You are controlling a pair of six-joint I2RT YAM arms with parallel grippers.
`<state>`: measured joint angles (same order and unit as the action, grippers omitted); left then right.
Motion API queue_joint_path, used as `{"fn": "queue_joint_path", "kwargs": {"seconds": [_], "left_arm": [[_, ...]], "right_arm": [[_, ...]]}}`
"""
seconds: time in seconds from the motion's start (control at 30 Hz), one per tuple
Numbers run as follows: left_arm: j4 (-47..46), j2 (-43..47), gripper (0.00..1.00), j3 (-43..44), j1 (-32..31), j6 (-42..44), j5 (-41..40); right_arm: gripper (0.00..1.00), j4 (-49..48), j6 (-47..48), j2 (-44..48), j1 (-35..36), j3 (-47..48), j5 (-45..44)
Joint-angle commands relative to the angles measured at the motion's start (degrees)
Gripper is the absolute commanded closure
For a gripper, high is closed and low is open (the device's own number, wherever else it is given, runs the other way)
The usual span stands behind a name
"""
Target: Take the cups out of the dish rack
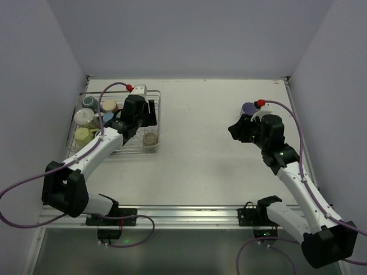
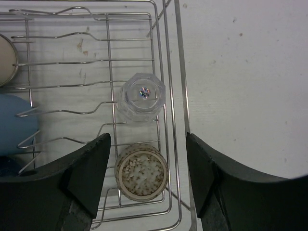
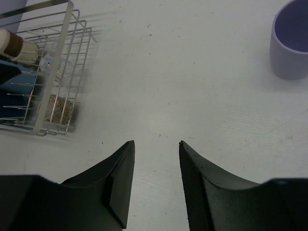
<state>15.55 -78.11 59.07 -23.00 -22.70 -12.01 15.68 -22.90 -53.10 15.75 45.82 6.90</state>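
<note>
The silver wire dish rack [image 1: 159, 123] stands at the left of the table. It holds several cups: dark teal [image 1: 89, 102], tan [image 1: 109, 106], pale yellow [image 1: 83, 136] and a speckled one [image 1: 150, 137]. My left gripper [image 1: 147, 117] hovers over the rack's right end. In the left wrist view it [image 2: 148, 139] is open, its fingers on either side of the speckled cup [image 2: 142, 172] without touching it, and a clear upturned tumbler [image 2: 142, 96] stands just beyond. A lavender cup [image 1: 248, 107] stands on the table at the right. My right gripper [image 3: 156, 144] is open and empty, near and left of that cup [image 3: 291, 43].
A light blue cup [image 2: 14, 125] lies at the rack's [image 2: 180, 72] left in the left wrist view. The rack [image 3: 65, 62] shows far left in the right wrist view. White walls close the table on three sides. Purple cables trail from both arms.
</note>
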Motion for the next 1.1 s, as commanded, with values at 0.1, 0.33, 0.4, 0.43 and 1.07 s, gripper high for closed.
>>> {"fn": "queue_joint_path", "kwargs": {"seconds": [0.1,0.33,0.4,0.43,1.07], "left_arm": [[-3.8,-6.9,0.32,4.7,-0.2,3.6,-1.5],[-3.2,-13.9,0.32,8.0,-0.2,5.1,-2.8],[-3.0,-15.2,0.32,9.3,-0.2,5.5,-3.8],[-2.8,-16.3,0.32,9.7,-0.2,5.8,-4.1],[-3.1,-24.4,0.34,13.5,0.1,7.2,-7.8]], "right_arm": [[0.56,-9.5,-2.0,5.3,0.3,-4.9,2.3],[0.56,-10.9,-2.2,5.6,0.5,-5.7,5.0],[0.56,-10.9,-2.2,5.8,0.5,-5.8,5.1],[0.56,-10.8,-2.2,6.0,0.5,-5.8,5.1],[0.56,-12.0,-2.3,6.7,1.0,-6.6,6.9]]}}
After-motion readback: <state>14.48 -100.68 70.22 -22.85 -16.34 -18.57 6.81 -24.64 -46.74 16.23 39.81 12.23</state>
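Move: The clear cup stands upside down in the rack about 6 cm ahead of the left hand, in line with it sideways and some 10 cm lower. The speckled cup is roughly 9 cm nearer the base than the clear cup; the blue cup lies about 20 cm to the left hand's left and 3 cm ahead. From the right hand, the clear cup is about 40 cm left, 12 cm ahead and 15 cm below. Fingers still parted, the left hand sinks about 8 cm while reaching forward to the clear cup; the right rises slightly. ##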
